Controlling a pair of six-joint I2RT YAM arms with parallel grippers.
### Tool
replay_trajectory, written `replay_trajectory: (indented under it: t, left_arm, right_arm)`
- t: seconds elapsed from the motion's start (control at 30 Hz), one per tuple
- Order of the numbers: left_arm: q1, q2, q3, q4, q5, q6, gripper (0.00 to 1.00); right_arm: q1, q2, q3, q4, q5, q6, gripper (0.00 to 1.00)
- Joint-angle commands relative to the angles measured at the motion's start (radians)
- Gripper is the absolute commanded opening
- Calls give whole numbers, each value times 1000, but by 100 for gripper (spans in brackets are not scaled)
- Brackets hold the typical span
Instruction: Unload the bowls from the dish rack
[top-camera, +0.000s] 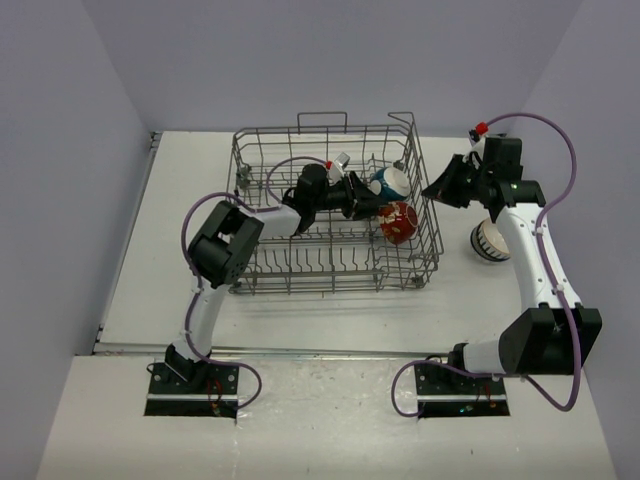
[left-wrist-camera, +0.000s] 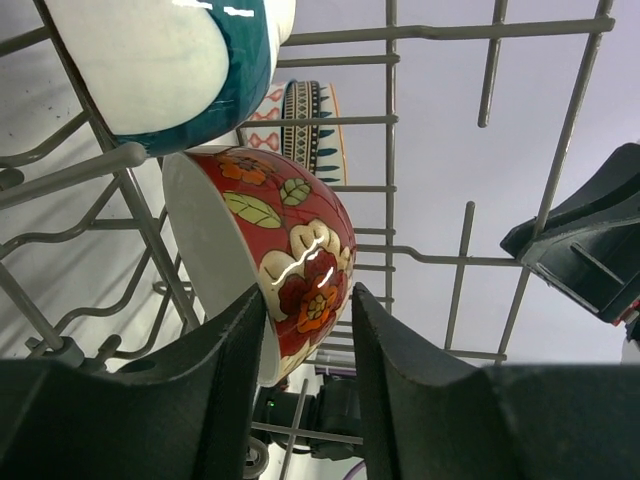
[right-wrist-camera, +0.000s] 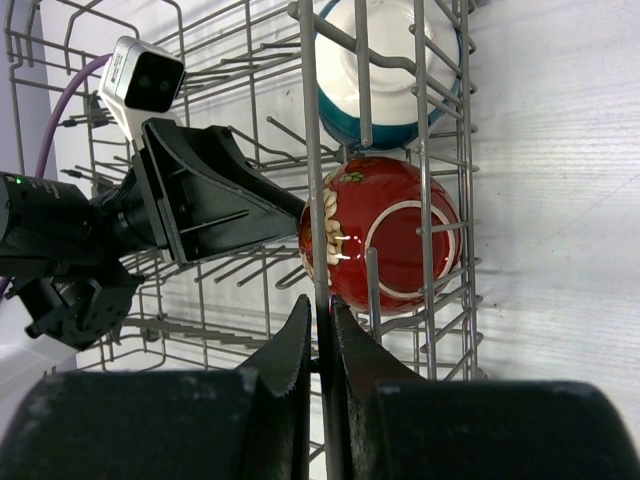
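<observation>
A red patterned bowl (top-camera: 398, 222) (left-wrist-camera: 290, 250) (right-wrist-camera: 395, 235) stands on edge at the right end of the grey wire dish rack (top-camera: 300, 268), with a teal-white bowl (top-camera: 390, 181) (left-wrist-camera: 170, 70) (right-wrist-camera: 385, 70) just behind it. My left gripper (top-camera: 372, 207) (left-wrist-camera: 308, 292) is inside the rack and open. It straddles the red bowl's rim, one finger inside the bowl and the other a small gap off its outer wall. My right gripper (top-camera: 437, 190) (right-wrist-camera: 320, 305) is shut on the top rail of the rack's right wall (right-wrist-camera: 310, 150).
A white bowl with dark stripes (top-camera: 488, 242) sits on the table right of the rack, beside the right arm. A patterned bowl (left-wrist-camera: 305, 125) shows through the wires in the left wrist view. Upright tines (top-camera: 300, 255) line the rack floor.
</observation>
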Motion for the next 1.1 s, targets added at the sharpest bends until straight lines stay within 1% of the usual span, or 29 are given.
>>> replay_trajectory:
  t: [0.0,0.3,0.47,0.57,0.63,0.67,0.73,0.87,0.93,1.03,1.07]
  left_arm:
    - [-54,16,68,56,75,-26,40]
    - [-71,27,91,78,81,-62,37]
    - [-79,29,98,64,90,-80,39]
    - [-80,19,98,32,92,-60,41]
    - [-80,18,94,25,95,-56,40]
    - [-80,15,92,21,96,-51,35]
    - [-79,7,88,5,92,-34,32]
    - [-75,7,80,18,87,-39,20]
    - [-74,10,78,22,83,-40,18]
    - [-74,12,75,18,72,-29,12]
    - [-74,13,74,19,72,-26,6]
  right_arm:
    - [41,50,-11,-122,-50,-5,0]
    - [42,57,-7,-122,-58,-4,0]
    - [50,70,-5,-126,-55,-5,0]
    - [58,77,-2,-125,-52,-2,0]
    - [61,80,-2,-128,-50,-2,0]
    - [62,80,-2,-128,-44,-1,0]
    - [62,83,-2,-126,-44,-1,0]
    - [64,81,-5,-123,-44,-2,0]
    - [64,80,-7,-125,-44,-2,0]
    - [64,75,-8,-125,-43,-1,0]
    - [64,75,-8,-129,-38,-2,0]
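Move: The red flowered bowl's middle is about 5 cm to the left hand's right, 3 cm back and 3 cm below, with its near rim already reaching between the open fingers. The blue-and-white bowl sits some 6 cm ahead, 4 cm right and 3 cm below. The rack's right rim runs about 10 cm right, level with the hand and 7 cm higher. From the right hand, the red bowl is around 5 cm left, 2 cm back and 12 cm below. Bring the left gripper back and to the right by about 5 cm in all, along the red bowl's rim, rising a centimetre or so and turning slightly clockwise. Then stop and close the half-open fingers to pinch the rim, one finger inside the bowl and one outside. Keep the right fingers shut on the rack's rim wire, letting that hand drift about 1 cm left. ##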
